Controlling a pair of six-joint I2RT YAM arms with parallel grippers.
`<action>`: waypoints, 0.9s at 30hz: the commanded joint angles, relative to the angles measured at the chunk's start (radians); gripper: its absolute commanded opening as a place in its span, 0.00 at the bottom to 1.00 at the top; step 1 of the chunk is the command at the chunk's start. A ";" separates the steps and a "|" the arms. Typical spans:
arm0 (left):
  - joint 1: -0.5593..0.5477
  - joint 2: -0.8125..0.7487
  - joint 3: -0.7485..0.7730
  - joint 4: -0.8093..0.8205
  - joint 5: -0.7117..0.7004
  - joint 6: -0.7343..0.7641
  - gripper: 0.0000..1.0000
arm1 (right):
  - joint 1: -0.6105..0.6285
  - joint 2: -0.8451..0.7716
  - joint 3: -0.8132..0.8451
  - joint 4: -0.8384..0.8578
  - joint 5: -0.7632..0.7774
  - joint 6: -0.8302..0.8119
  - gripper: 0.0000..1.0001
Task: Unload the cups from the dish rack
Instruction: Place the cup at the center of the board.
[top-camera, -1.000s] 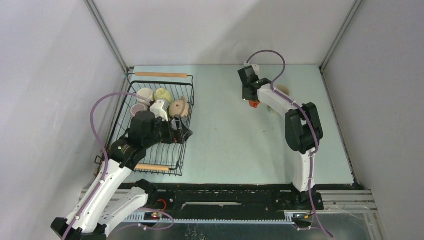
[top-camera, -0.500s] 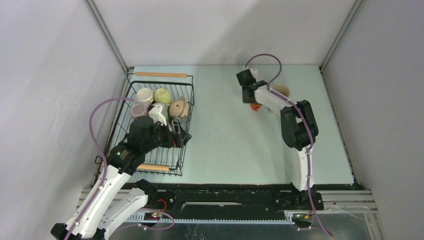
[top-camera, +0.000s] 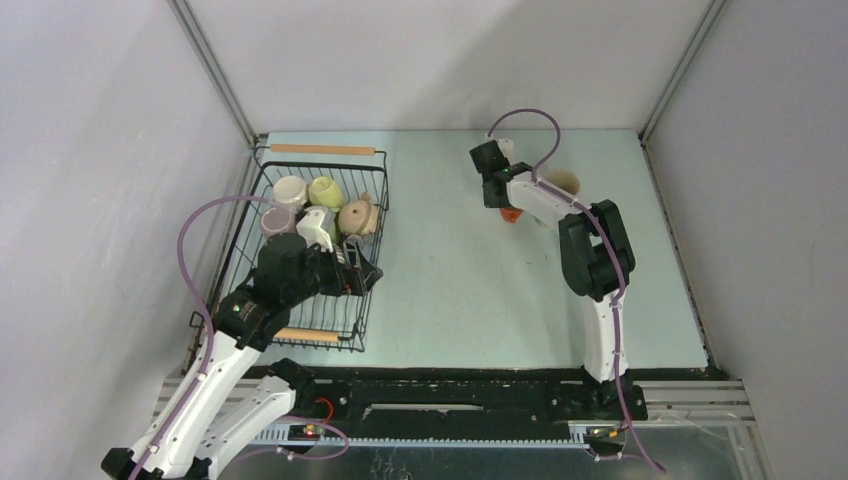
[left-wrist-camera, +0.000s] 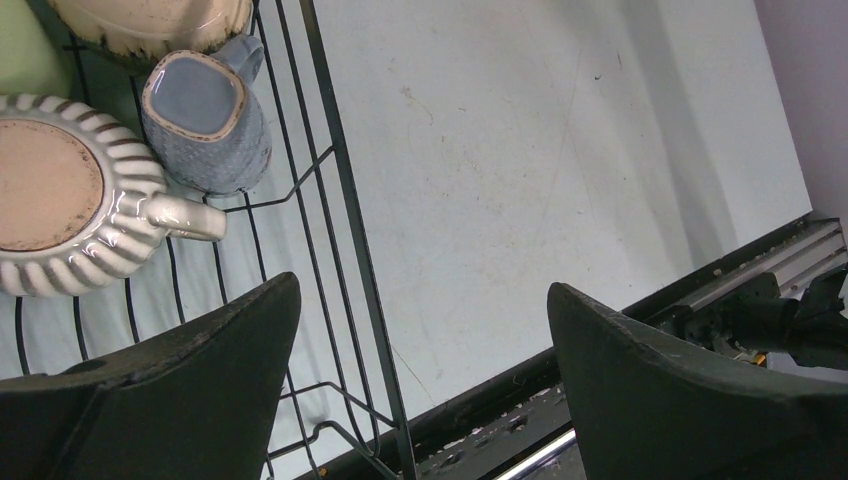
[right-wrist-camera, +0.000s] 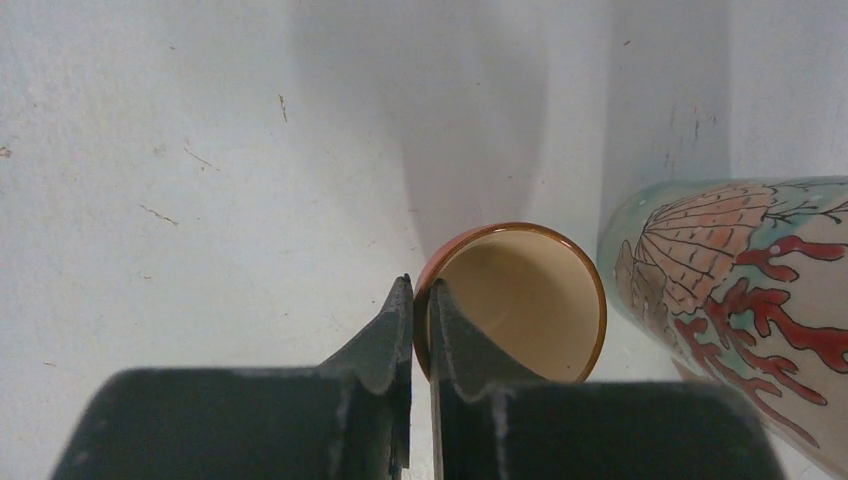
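Observation:
The black wire dish rack (top-camera: 322, 149) stands at the left with several cups in it: a cream one (top-camera: 290, 189), a yellow-green one (top-camera: 325, 190), a tan one (top-camera: 357, 216). The left wrist view shows a ribbed cream cup (left-wrist-camera: 60, 190) and a grey-blue cup (left-wrist-camera: 205, 120) inside the rack wall (left-wrist-camera: 345, 200). My left gripper (left-wrist-camera: 420, 295) hangs open and empty over that wall, at the rack's near right side (top-camera: 365, 272). My right gripper (right-wrist-camera: 420, 285) pinches the rim of an orange cup (right-wrist-camera: 520, 300), one finger inside and one outside. That cup (top-camera: 511, 212) stands upright on the table at the far middle.
A pale cup with a red coral pattern (right-wrist-camera: 740, 280) stands right beside the orange cup. A tan cup (top-camera: 563, 183) sits behind the right arm at the back. Grey walls close in the table on three sides.
My right wrist has come down a little over the orange cup. My left gripper has drawn slightly nearer along the rack's right side, still open.

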 joint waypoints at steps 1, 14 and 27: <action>-0.006 -0.005 -0.016 0.025 0.011 0.013 1.00 | 0.006 0.005 -0.007 0.030 0.040 0.010 0.12; -0.006 0.006 0.014 0.013 0.017 0.023 1.00 | 0.014 -0.016 -0.023 0.031 0.032 0.034 0.26; -0.006 -0.001 0.053 -0.014 0.002 0.012 1.00 | 0.030 -0.106 0.053 -0.111 0.045 0.102 0.36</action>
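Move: The orange cup stands upright on the board with its left rim between the right hand's fingertips, its middle about 3 cm to the right, 1 cm back and 3 cm below. The tall beige cup stands some 10 cm to that hand's right and 1 cm ahead, its middle about level in height. From the left hand, over the rack, the orange cup lies roughly 25 cm ahead, 27 cm right and 18 cm lower. Right fingers part to about a third open astride the orange cup's rim, the hand easing back 1 cm. ##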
